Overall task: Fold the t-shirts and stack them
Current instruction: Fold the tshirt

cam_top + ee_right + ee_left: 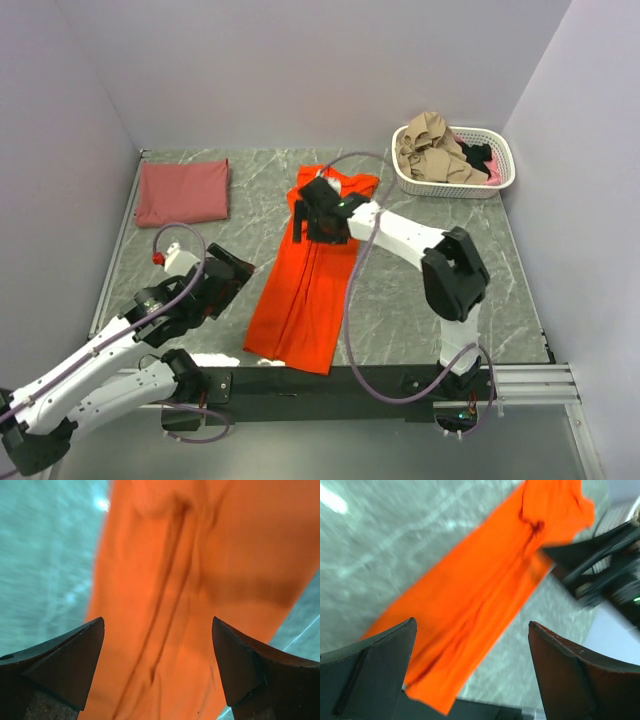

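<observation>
A bright orange-red t-shirt (305,285) lies folded into a long narrow strip down the middle of the table, also filling the left wrist view (485,595) and the right wrist view (200,580). A dusty brick-red t-shirt (183,191) lies folded to a rectangle at the far left. My right gripper (312,215) hovers over the upper part of the orange strip, jaws open with nothing between them (157,625). Left of the strip's lower half, my left gripper (232,275) stands open and empty (472,625).
A white slotted basket (505,160) at the far right holds tan, black and pink cloth. Cables loop from both arms over the table. The table's black front rail (330,380) runs just below the strip's lower end.
</observation>
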Available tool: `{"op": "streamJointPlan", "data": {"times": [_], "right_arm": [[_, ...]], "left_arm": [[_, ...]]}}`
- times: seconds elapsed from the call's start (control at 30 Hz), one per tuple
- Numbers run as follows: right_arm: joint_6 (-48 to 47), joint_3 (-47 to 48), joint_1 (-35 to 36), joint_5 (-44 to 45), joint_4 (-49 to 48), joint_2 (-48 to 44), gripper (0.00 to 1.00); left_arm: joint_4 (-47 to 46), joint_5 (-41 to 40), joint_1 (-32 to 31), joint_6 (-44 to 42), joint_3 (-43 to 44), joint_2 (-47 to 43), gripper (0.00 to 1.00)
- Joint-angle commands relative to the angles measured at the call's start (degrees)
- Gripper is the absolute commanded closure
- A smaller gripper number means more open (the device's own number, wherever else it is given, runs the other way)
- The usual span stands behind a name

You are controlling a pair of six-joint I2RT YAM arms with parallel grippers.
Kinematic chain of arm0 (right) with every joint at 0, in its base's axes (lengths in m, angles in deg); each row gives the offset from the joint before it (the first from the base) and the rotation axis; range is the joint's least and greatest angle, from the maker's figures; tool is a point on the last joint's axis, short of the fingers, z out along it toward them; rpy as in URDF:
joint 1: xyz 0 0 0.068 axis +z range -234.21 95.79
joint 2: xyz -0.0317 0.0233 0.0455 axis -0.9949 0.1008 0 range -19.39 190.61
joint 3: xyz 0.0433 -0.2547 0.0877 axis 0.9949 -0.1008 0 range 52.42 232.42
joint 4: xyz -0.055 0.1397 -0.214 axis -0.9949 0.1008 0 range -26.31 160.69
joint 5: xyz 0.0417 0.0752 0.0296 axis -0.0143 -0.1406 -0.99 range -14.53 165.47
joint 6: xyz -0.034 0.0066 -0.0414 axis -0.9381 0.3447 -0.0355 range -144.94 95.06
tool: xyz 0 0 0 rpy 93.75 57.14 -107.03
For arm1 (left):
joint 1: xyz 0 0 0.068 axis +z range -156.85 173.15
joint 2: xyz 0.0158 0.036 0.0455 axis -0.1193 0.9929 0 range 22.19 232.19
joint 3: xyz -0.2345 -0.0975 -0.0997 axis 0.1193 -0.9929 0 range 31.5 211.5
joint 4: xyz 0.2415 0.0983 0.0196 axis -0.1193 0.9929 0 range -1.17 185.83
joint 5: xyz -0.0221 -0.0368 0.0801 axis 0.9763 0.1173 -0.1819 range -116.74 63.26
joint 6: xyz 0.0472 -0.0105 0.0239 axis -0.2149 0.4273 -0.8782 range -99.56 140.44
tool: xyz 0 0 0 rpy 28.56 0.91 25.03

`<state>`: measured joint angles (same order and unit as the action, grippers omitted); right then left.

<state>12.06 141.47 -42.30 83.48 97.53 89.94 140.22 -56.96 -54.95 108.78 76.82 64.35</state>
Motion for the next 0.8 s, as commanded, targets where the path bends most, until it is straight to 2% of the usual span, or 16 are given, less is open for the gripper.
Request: {"op": "streamJointPlan", "data": {"times": [0.0, 0.27, 0.43, 0.63, 0.77], "right_arm": [[4.58, -0.11, 0.63, 5.62, 3.77, 2.54, 0.06], [4.93, 5.86, -0.77, 3.24, 4.21, 13.26, 0.06], [4.41, 6.74, -5.17, 2.10, 3.86, 16.96, 0.06], [-3.39, 12.45, -10.79, 2.54, 4.39, 21.26, 0.07], [-8.24, 17.28, -12.73, 1.48, 4.73, 23.29, 0.07]], "left_arm": [[-0.77, -0.47, 4.66, -5.97, -1.46, 0.65, 0.01], [-6.04, 6.92, 11.44, -13.44, -3.04, 9.87, 0.01], [-8.06, 9.91, 14.96, -16.17, -3.75, 11.99, 0.01], [-10.70, 13.07, 17.51, -19.51, -5.68, 12.86, 0.01], [-15.00, 18.07, 17.77, -22.24, -7.96, 13.92, 0.01]]}}
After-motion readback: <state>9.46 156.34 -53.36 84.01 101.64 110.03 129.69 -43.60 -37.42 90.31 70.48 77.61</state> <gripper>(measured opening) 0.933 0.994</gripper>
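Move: The orange t-shirt, folded into a long strip, lies under the right hand; its middle is about 9 cm below, some 5 cm back and 2 cm left. From that hand the folded red shirt is some 36 cm left and 17 cm farther out, the laundry basket about 34 cm right and 23 cm ahead. From the left hand the orange strip's middle is roughly 10 cm ahead, 16 cm right and 17 cm below. Dropping about 8 cm onto the orange t-shirt with its fingers spread, the right hand sets the open fingertips on the cloth, then pushes it along the table, some 9 cm forward and 5 cm to the right. The left hand, also wide open, sinks about 8 cm beside the strip's left edge, easing slightly forward and left and tilting some 15 degrees, without touching the cloth. ##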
